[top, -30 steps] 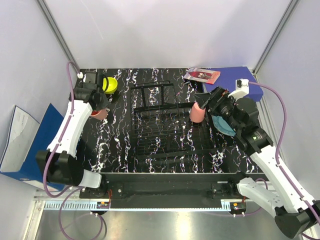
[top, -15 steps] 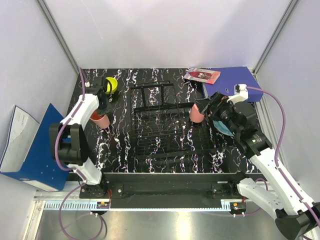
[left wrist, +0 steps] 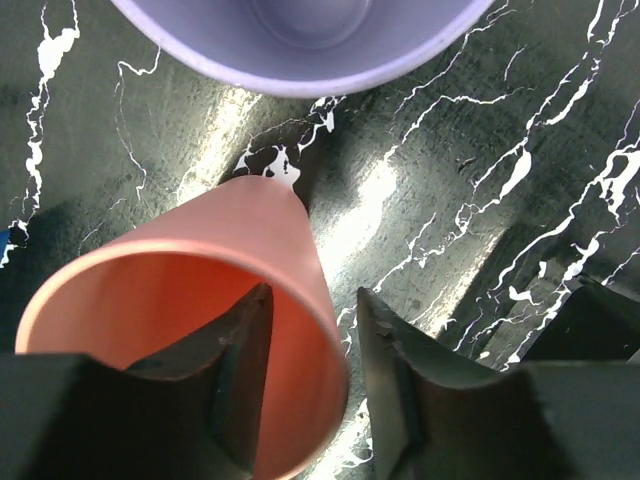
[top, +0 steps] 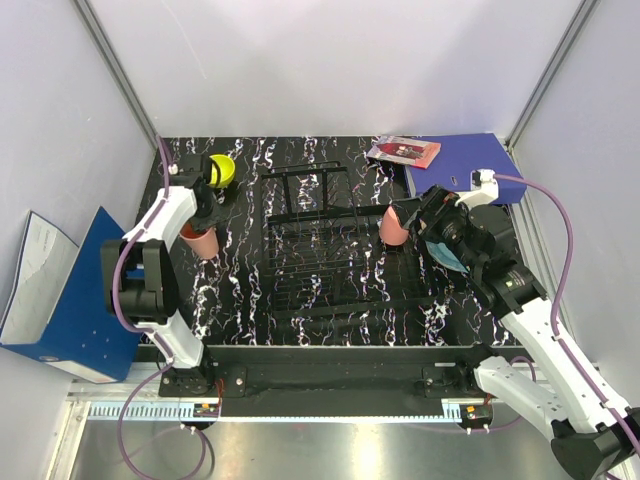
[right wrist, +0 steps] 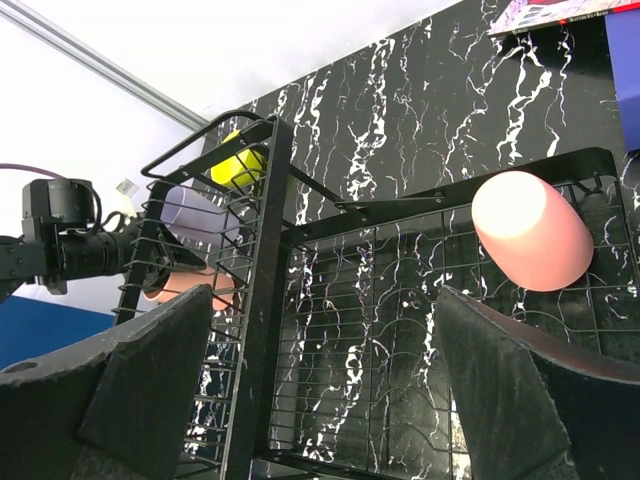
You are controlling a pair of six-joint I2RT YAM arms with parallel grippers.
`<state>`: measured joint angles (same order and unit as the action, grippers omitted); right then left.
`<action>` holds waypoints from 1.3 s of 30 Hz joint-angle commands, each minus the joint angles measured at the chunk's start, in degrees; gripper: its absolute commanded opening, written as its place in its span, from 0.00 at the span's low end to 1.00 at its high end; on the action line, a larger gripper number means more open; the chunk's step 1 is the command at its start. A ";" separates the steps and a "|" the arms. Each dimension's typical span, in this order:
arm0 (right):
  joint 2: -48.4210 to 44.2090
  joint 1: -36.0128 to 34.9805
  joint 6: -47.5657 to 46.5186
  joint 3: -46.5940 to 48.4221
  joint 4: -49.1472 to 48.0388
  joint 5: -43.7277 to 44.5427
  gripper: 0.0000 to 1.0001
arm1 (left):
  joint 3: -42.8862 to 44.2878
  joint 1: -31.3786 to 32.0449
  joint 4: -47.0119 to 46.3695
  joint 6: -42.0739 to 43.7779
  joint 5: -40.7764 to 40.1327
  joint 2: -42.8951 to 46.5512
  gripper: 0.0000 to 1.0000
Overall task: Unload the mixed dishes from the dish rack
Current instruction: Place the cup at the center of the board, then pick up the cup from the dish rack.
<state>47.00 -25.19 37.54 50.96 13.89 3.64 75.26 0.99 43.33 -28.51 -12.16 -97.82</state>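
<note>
A salmon-pink cup (left wrist: 190, 300) stands upright on the marble left of the dish rack (top: 320, 255). My left gripper (left wrist: 313, 300) straddles its rim, one finger inside and one outside with a gap showing, so it is open. The lavender cup (left wrist: 300, 40) stands just beyond it, and the small yellow bowl (top: 221, 168) is farther back. Another pink cup (right wrist: 530, 230) lies mouth-down in the rack's right end. My right gripper (right wrist: 322, 295) hangs wide open above the rack, holding nothing. A teal plate (top: 445, 252) lies partly under the right arm.
A red-patterned booklet (top: 403, 150) lies on a blue binder (top: 465, 152) at the back right. Another blue binder (top: 60, 290) leans off the table's left side. The rack's upright dividers (right wrist: 255, 270) stand between the two grippers.
The left arm brought the salmon-pink cup down beside the lavender cup, and its jaws have come apart off the cup wall. The right arm shifted only slightly.
</note>
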 commanded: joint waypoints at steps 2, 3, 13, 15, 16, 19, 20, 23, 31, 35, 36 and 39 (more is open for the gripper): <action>0.19 -0.04 -1.68 0.37 0.08 2.25 1.00 | 0.94 -0.38 -1.15 -1.36 0.03 6.75 0.49; 0.37 -0.03 -1.77 0.28 0.08 2.60 1.00 | 1.20 -0.38 -1.06 -1.72 0.12 9.55 0.52; 11.08 -0.12 -10.11 3.79 6.85 12.35 1.00 | 10.25 3.31 2.64 -3.92 4.95 26.27 0.69; 14.60 -0.03 -11.25 4.15 7.29 13.67 1.00 | 11.04 5.58 2.20 -4.53 5.39 29.42 0.73; 15.65 -0.03 -11.78 4.32 7.20 14.02 1.00 | 11.13 6.47 2.02 -4.71 5.66 30.22 0.73; 18.91 -0.03 -12.57 5.46 6.07 14.90 1.00 | 10.26 9.98 1.23 -5.15 5.92 33.30 0.74; 20.57 -0.12 -12.67 5.99 5.97 15.86 1.00 | 9.47 10.77 0.97 -5.32 5.75 34.01 0.74; 24.69 -0.12 -13.98 8.27 4.92 17.80 1.00 | 6.93 13.50 -0.79 -6.11 5.75 36.91 0.74; 37.97 -0.03 -14.78 16.10 4.39 17.11 1.00 | 0.15 16.58 -3.87 -6.21 6.09 43.41 0.75; 42.64 -0.04 -13.63 17.24 4.22 17.45 1.00 | -1.69 16.58 -3.96 -4.89 6.19 44.29 0.75; 43.60 -0.03 -13.37 17.50 4.22 17.72 1.00 | -2.05 16.58 -4.13 -4.54 5.58 44.38 0.75; 46.51 -0.03 -13.20 17.86 4.39 18.24 1.00 | -2.84 16.67 -4.48 -4.10 5.83 44.21 0.75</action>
<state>91.02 -25.19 23.79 66.22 19.31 19.66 73.23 17.41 42.57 -34.11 -7.05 -54.28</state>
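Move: The pink cup still in the dish rack sits, bottom up, about 12 cm ahead of the right hand and 1 cm to its right, roughly 24 cm below; the teal plate's stack lies 16 cm to the right of that cup, level with it. The left hand's half-open fingers straddle the wall of the delivered pink cup, whose middle is some 3 cm left, 1 cm back; the purple cup stands 9 cm ahead and 3 cm left of that hand. Down and then forward, the right hand closes in on the rack's pink cup, sinking about 18 cm and reaching 11 cm, while the wrist rolls and tips the wide-open fingers down towards either side of the cup's upturned bottom. The left hand, still opening, comes free of its cup, rises about 27 cm, then draws back and left, tilting up some 40 degrees and sinking a little. ##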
